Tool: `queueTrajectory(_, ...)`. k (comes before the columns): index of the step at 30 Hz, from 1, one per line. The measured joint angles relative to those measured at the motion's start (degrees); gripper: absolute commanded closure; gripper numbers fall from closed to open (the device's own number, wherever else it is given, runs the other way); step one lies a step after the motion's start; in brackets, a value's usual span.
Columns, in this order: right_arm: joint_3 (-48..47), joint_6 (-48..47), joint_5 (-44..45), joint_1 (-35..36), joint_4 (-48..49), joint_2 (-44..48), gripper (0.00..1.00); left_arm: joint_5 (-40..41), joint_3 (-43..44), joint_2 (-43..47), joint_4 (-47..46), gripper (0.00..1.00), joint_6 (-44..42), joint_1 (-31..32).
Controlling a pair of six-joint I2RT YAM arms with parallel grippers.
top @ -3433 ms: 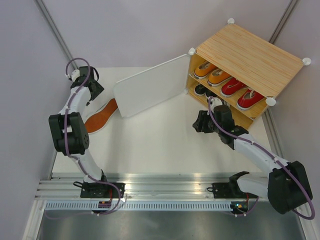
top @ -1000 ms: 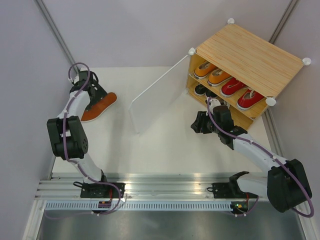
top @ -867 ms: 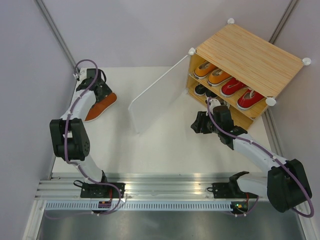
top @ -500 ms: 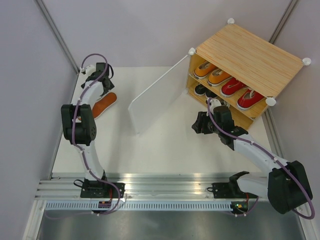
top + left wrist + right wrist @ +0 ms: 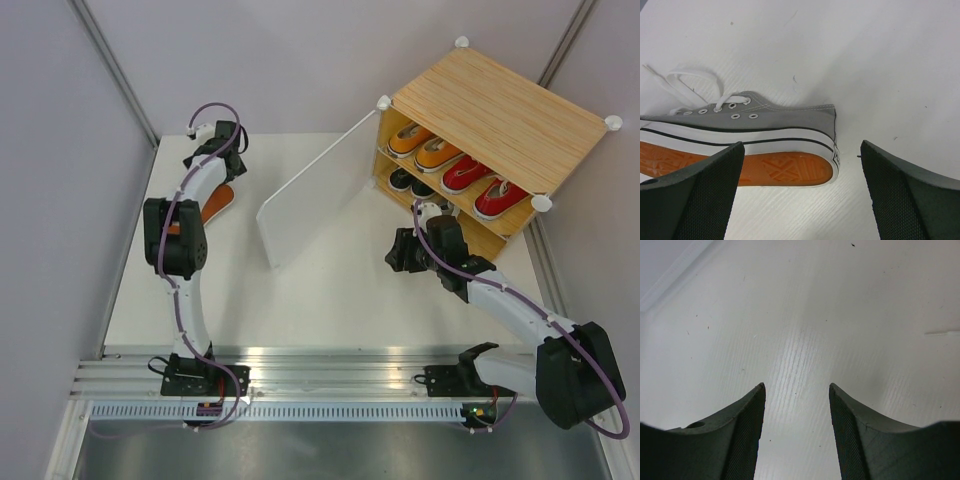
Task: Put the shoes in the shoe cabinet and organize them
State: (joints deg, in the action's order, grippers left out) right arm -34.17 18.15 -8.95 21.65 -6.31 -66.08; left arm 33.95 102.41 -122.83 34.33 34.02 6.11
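Note:
A grey shoe (image 5: 765,120) lies on its side on the table, orange sole (image 5: 216,202) showing. My left gripper (image 5: 801,150) is open by its heel, fingers apart from it, at the back left (image 5: 218,150). The shoe cabinet (image 5: 500,110) stands at the back right with its white door (image 5: 310,190) swung out. Its upper shelf holds two orange shoes (image 5: 420,145) and two red shoes (image 5: 480,185). Black shoes (image 5: 410,183) sit on the shelf below. My right gripper (image 5: 796,386) is open over bare table, in front of the cabinet (image 5: 402,250).
The open door panel stands on edge between the two arms, reaching toward the middle of the table. Grey walls close in the table at the left, back and right. A metal rail (image 5: 330,375) runs along the near edge.
The door swung from wide open to partly closed. My left gripper opened fully and moved back and right, off the grey shoe lying on the table. The right arm barely shifted.

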Motion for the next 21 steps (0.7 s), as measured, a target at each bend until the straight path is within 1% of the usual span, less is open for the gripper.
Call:
queueTrajectory(4,0.0,0.0,0.0,0.0,-0.2,0.0,0.41,0.0,0.4,-1.0,0.5,0.02,-1.0,0.5)
queueTrajectory(9,0.0,0.0,-0.1,0.0,-0.2,-0.7,0.41,0.0,0.4,-1.7,1.5,0.08,-2.8,0.8)
queueTrajectory(12,0.0,0.0,-0.3,0.0,-0.2,-1.6,0.41,0.2,0.4,-1.7,2.4,0.12,-4.2,0.8)
queueTrajectory(14,0.0,0.0,-0.4,0.0,-0.2,-1.9,0.41,0.2,0.1,-1.7,2.8,0.17,-5.1,0.8)
queueTrajectory(17,0.0,0.0,-0.5,0.0,-0.2,-1.9,0.41,0.5,-3.3,0.2,2.4,0.21,-6.6,0.9)
queueTrajectory(21,0.0,0.0,-0.7,0.0,-0.2,-2.3,0.41,-0.2,-9.6,4.8,3.2,0.22,-7.0,0.9)
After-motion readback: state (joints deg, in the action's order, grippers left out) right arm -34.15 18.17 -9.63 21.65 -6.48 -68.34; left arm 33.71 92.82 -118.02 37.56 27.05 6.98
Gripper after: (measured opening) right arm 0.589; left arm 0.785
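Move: The grey shoe, lying on its side with its orange sole towards the robot, has its middle roughly 7 cm back and 4 cm left of the left gripper and about 6 cm below it, heel end nearest the fingers. The middle of the open cabinet door stands some 30 cm to the gripper's right and 8 cm back, about 5 cm higher. From the right gripper the shoe lies about 50 cm left, 15 cm ahead and 6 cm lower. Sink the wide-open left gripper about 2 cm at the grey shoe's heel, then draw it back towards the robot, slowly at first and then quickly, about 5 cm in all. Tip the fingers some 10 degrees further down and bring them about a fifth closed, so that they bear on the heel end and drag the shoe along. ##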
